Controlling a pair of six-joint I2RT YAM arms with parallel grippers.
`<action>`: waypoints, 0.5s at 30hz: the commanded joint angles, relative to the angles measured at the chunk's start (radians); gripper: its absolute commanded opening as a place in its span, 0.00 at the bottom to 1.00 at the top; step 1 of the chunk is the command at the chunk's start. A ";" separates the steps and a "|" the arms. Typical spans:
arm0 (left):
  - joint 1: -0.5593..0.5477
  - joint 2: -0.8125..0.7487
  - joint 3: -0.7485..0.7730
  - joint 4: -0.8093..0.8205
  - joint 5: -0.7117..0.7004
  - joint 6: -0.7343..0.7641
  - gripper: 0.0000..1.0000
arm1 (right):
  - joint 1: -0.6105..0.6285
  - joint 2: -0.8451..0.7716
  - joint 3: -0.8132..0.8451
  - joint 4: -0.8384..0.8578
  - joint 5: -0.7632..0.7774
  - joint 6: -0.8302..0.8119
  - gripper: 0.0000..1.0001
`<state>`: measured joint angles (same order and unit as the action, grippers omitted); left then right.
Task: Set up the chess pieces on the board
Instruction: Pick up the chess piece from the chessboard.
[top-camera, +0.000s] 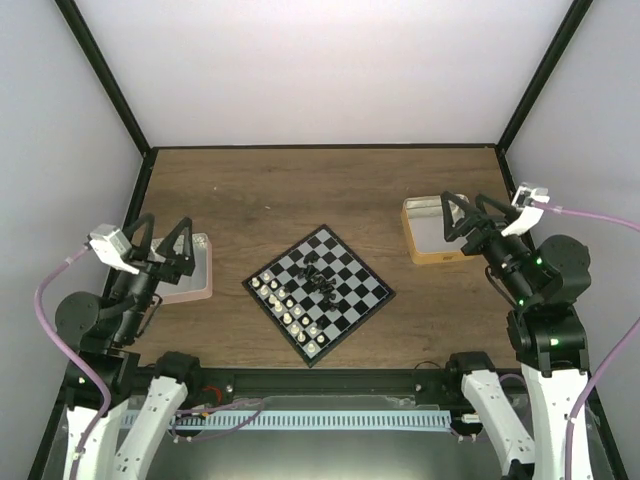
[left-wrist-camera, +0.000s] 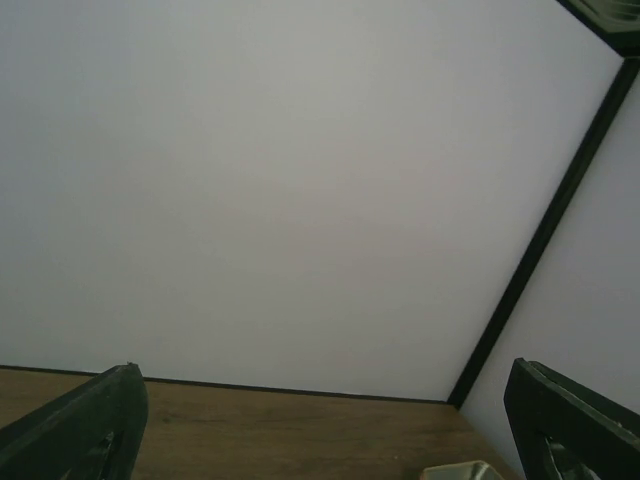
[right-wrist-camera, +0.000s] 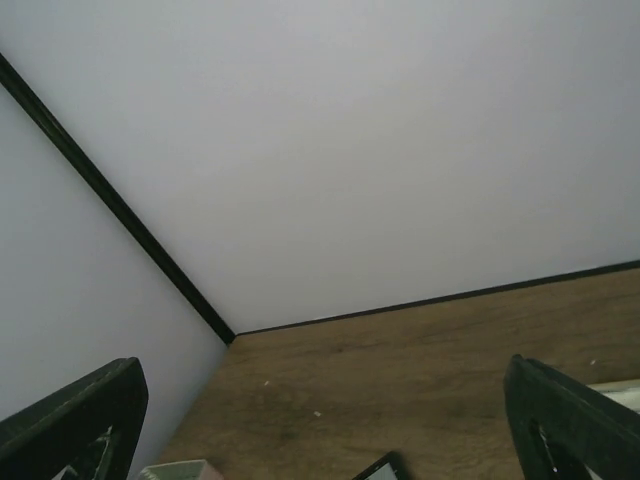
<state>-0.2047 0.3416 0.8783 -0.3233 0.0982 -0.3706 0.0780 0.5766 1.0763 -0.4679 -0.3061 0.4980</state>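
Observation:
The board (top-camera: 345, 262) lies turned like a diamond in the middle of the table. White chess pieces (top-camera: 288, 304) stand in two rows along its near-left edge. Black chess pieces (top-camera: 322, 275) cluster near its centre. A corner of the board (right-wrist-camera: 382, 468) shows at the bottom of the right wrist view. My left gripper (top-camera: 166, 240) is open and empty above the pink-rimmed tray. My right gripper (top-camera: 462, 216) is open and empty above the tan-rimmed tray. Both wrist views show wide-apart fingers (left-wrist-camera: 85, 425) (right-wrist-camera: 570, 425) with nothing between them.
A pink-rimmed metal tray (top-camera: 200, 270) sits left of the board; its corner shows in the right wrist view (right-wrist-camera: 180, 470). A tan-rimmed metal tray (top-camera: 425, 230) sits to the right; its corner shows in the left wrist view (left-wrist-camera: 465, 470). White walls with black frame posts enclose the table.

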 joint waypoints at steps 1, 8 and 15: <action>0.023 -0.018 -0.018 0.031 0.130 -0.046 1.00 | -0.036 -0.004 0.010 -0.086 -0.090 0.095 0.99; 0.033 -0.021 -0.108 0.098 0.245 -0.124 1.00 | -0.052 0.027 -0.037 -0.118 -0.231 0.128 1.00; 0.037 0.033 -0.183 0.136 0.310 -0.157 1.00 | -0.056 0.077 -0.127 -0.115 -0.334 0.053 0.98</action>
<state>-0.1768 0.3500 0.7235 -0.2405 0.3477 -0.4911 0.0391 0.6182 0.9791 -0.5617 -0.5518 0.5941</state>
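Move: The jumbled black chess pieces at the board's middle lie some 24 cm to the left hand's right, about level with it and 40 cm below; from the right hand, roughly 23 cm left, 2 cm back and as low. From the left hand, the standing white pieces are about 17 cm right and 4 cm back, the pink tray 4 cm left and 4 cm ahead. The orange tray is straight ahead of the right hand by 10 cm. Both open hands sink and swing inward towards the board, left about 5 cm down, right about 7, tipping down. ##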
